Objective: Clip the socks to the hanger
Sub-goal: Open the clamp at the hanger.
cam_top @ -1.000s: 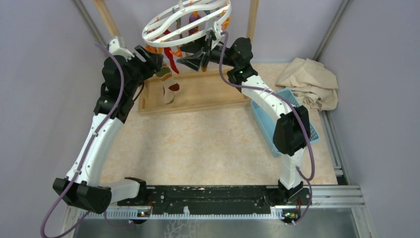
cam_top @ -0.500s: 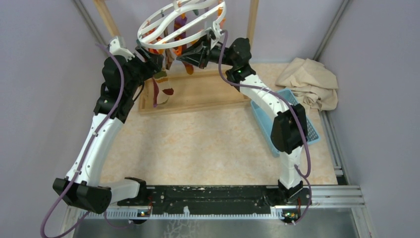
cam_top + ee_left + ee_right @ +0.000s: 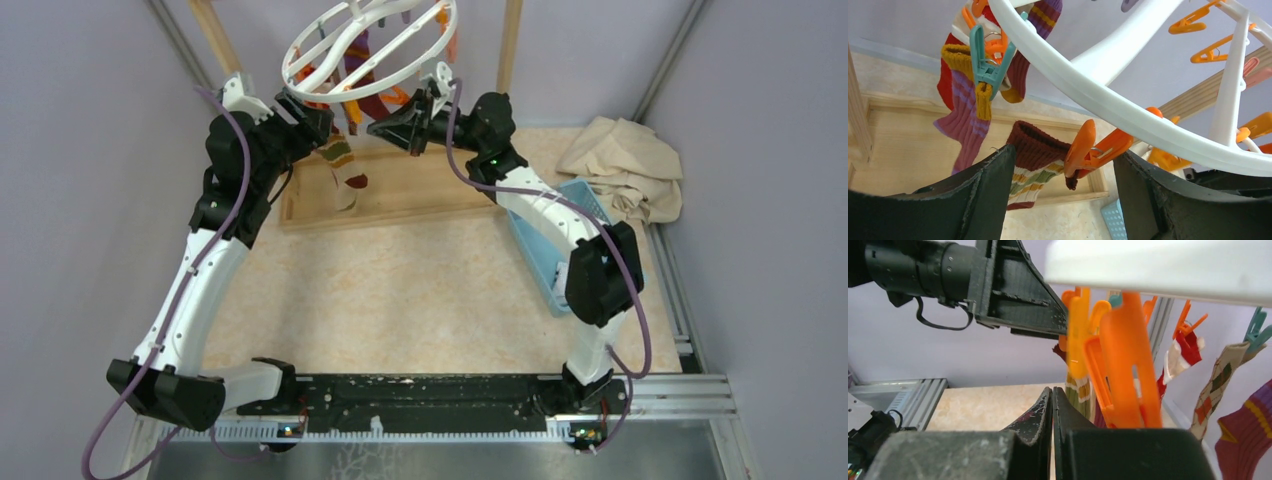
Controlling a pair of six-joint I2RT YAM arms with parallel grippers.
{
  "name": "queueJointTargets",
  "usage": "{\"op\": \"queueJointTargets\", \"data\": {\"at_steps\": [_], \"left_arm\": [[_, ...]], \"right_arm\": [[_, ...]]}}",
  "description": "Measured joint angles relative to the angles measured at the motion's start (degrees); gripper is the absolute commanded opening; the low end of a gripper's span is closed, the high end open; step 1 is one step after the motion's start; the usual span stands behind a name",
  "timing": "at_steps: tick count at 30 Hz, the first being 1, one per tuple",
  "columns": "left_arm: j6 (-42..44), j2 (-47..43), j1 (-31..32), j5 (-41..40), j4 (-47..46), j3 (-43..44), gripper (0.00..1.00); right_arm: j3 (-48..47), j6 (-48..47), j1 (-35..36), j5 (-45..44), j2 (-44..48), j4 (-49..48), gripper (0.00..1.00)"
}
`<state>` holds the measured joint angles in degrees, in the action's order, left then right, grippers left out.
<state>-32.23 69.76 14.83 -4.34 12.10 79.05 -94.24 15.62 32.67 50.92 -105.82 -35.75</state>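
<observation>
The hanger (image 3: 372, 42), a white ring with orange and teal pegs, hangs tilted at the top. In the left wrist view an orange peg (image 3: 1089, 151) grips the maroon cuff of a striped sock (image 3: 1034, 161). My left gripper (image 3: 1063, 180) is open just below, its fingers apart on either side of peg and cuff. A teal peg (image 3: 986, 64) holds a purple-and-red sock (image 3: 962, 116). My right gripper (image 3: 1052, 392) is shut on nothing, left of two orange pegs (image 3: 1120, 365) under the ring. More socks (image 3: 1219, 382) hang to its right.
A wooden tray frame (image 3: 420, 195) lies under the hanger, between two wooden poles (image 3: 512, 40). A blue basket (image 3: 540, 250) sits beside the right arm, and a beige cloth (image 3: 625, 165) lies at the far right.
My right gripper has gone from open to shut and its arm has shifted right. The hanger has swung and tilted, and the striped sock sways beneath it. The left arm has stayed put.
</observation>
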Motion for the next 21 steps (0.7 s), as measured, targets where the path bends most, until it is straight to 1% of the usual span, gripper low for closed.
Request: {"op": "queueJointTargets", "data": {"at_steps": [8,10,11,13,15,17,21], "left_arm": [[-0.6,0.0,0.0,1.0,-0.6,0.0,0.77],[-0.8,0.0,0.0,1.1,-0.6,0.0,0.77],[-0.8,0.0,0.0,1.2,-0.6,0.0,0.77],[-0.9,0.0,0.0,1.4,-0.7,0.0,0.77],[-1.0,0.0,0.0,1.6,-0.9,0.0,0.77],[-1.1,0.0,0.0,1.7,-1.0,0.0,0.77],[-1.2,0.0,0.0,1.9,-1.0,0.0,0.77]], "right_arm": [[2.8,-4.4,0.3,-3.1,6.4,2.7,0.00],[3.2,-5.3,0.3,-4.1,7.1,3.0,0.16],[3.3,-5.8,0.3,-4.7,7.3,3.5,0.26],[3.4,-6.7,0.3,-5.6,7.5,4.4,0.37],[3.4,-8.0,0.3,-6.5,7.5,5.9,0.45],[3.4,-9.0,0.3,-7.2,7.5,7.3,0.49],[1.4,-10.8,0.2,-8.0,7.1,10.9,0.51]]}}
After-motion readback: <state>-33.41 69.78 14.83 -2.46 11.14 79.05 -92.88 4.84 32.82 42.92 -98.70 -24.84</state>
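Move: The orange clamp to be opened hangs under the hanger's white rim, about 3 cm ahead of the right hand point, 3 cm to its right and 3 cm above. The yellow clamp is some 5 cm left of the right hand, 1 cm ahead and 3 cm up; the striped sock's clamp is about 10 cm left, 2 cm ahead and 3 cm up. From the left hand, the orange clamp lies roughly 11 cm right, 2 cm ahead and about level. Lift the shut right gripper about 3 cm, drawing it back and to the right clear of the orange clamp. Then open the fingers to half, bring them forward some 2 cm and down slightly, and turn them about 10 degrees clockwise so the clamp comes between the tips. Keep the left gripper almost in place, open around the striped sock's clamp. ##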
